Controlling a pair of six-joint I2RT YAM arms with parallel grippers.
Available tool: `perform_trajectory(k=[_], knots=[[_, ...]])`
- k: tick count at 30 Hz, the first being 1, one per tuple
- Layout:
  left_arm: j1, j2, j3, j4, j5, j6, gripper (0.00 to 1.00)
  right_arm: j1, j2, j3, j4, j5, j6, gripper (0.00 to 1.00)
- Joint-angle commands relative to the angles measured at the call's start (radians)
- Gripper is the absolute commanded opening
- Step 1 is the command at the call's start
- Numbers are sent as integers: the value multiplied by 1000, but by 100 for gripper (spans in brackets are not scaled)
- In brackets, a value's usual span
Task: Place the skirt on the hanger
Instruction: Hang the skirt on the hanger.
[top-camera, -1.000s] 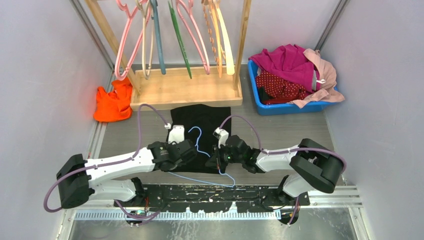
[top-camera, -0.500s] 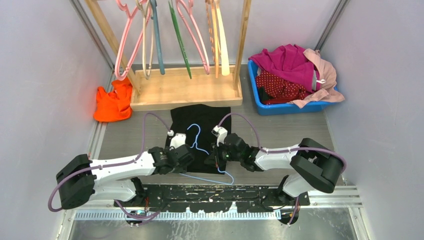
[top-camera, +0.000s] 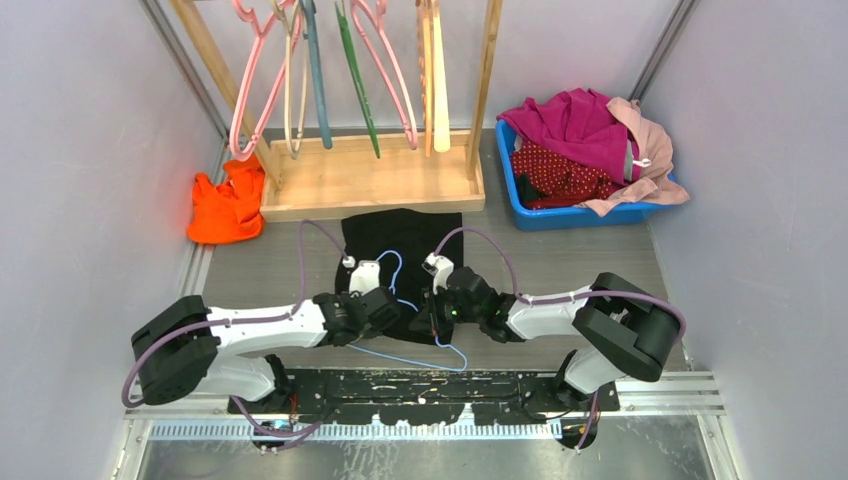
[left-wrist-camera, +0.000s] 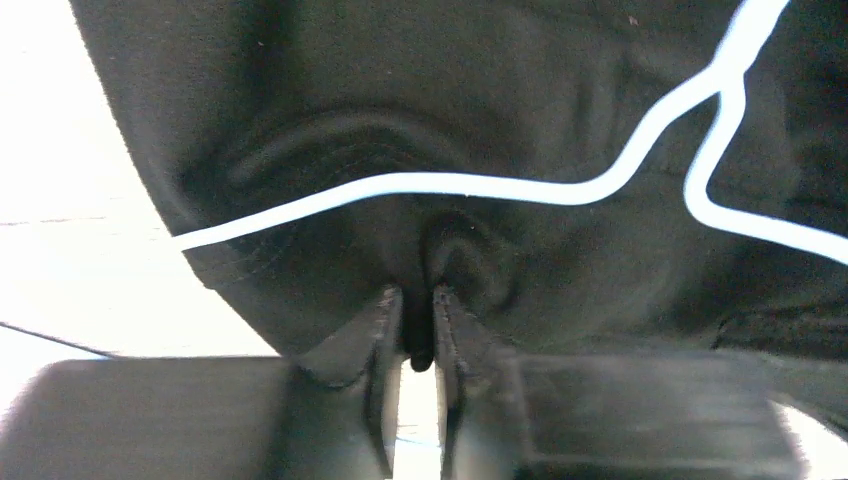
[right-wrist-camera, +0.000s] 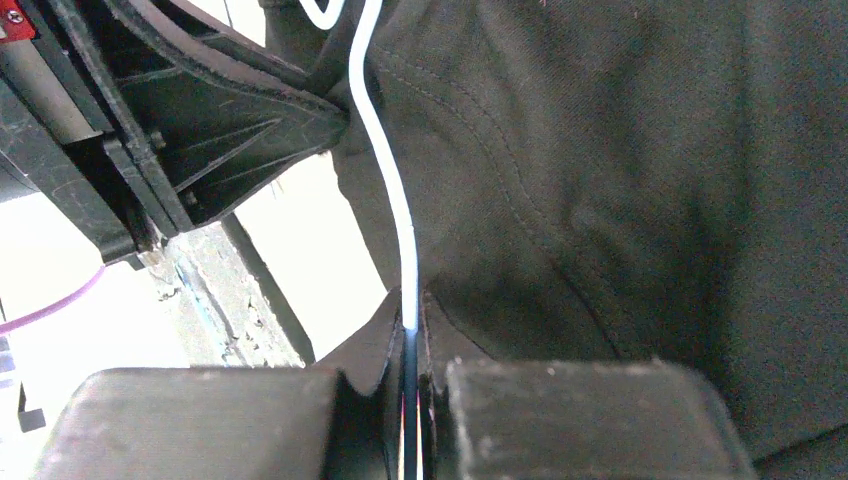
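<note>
The skirt (top-camera: 560, 172), dark red with white dots, lies in the blue bin (top-camera: 570, 217) at the back right, far from both grippers. Two pink hangers (top-camera: 392, 80) hang on the wooden rack. In front of the arms a black garment (top-camera: 420, 235) (left-wrist-camera: 450, 100) (right-wrist-camera: 620, 180) lies flat with a pale blue wire hanger (top-camera: 400, 355) (left-wrist-camera: 450, 186) (right-wrist-camera: 390, 190) on it. My left gripper (top-camera: 380, 302) (left-wrist-camera: 418, 300) pinches a fold at the garment's near edge. My right gripper (top-camera: 432, 318) (right-wrist-camera: 410, 310) is shut on the blue hanger's wire.
The wooden rack (top-camera: 370, 180) stands at the back centre, also holding a green hanger (top-camera: 355, 85) and a tan wooden one (top-camera: 438, 70). An orange cloth (top-camera: 228, 205) lies left of it. A magenta garment (top-camera: 575, 125) and a pale pink one (top-camera: 650, 160) fill the bin.
My left gripper let go, shifted right along the garment's near edge and closed on a fold of black fabric. The blue hanger shifted slightly. The tan hanger on the rack swung.
</note>
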Motion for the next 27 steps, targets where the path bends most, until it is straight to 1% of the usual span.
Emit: perform_trajectory(k=[1,2,6,9,14,20,27], knots=[[12,66,-34,-38,6,-63,6,-3,1,25,61,-9,-13,1],[12,54,-28,-63,-3,-66,0,-2,3,24,61,-9,-14,1],[16,-28,19,-175,-21,-44,0,-2,3,27,52,7,-24,1],[25,-131,80,-289,-25,-16,0,-3,0,35,35,29,-37,1],[65,-250,161,-421,7,41,0,-2,-8,46,13,78,-66,1],[95,-281,202,-454,69,98,0,2,1,36,50,141,-91,1],[109,-293,235,-475,105,112,0,43,-49,-21,108,291,-93,1]])
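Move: The skirt lies flat with its near-left edge between the left fingers, its middle about 12 cm ahead and 9 cm right of that hand, barely below it. The blue hanger lies across it, middle roughly 4 cm ahead and 10 cm right of the left hand, and the rack's base is about 35 cm ahead and 3 cm right. From the right hand, already gripping the hanger, the skirt's middle is some 12 cm ahead, 8 cm left, 3 cm down. The left fingers finish closing on the skirt's near edge, creep forward barely 1 cm, then lift that edge about 8 cm while carrying it some 4 cm left, past the hanger's lower bar, the wrist staying nearly level. The right hand keeps its pinch on the hanger and holds still at first, then slides it about 3 cm forward under the rising edge, staying low and turning roughly 10 degrees. ##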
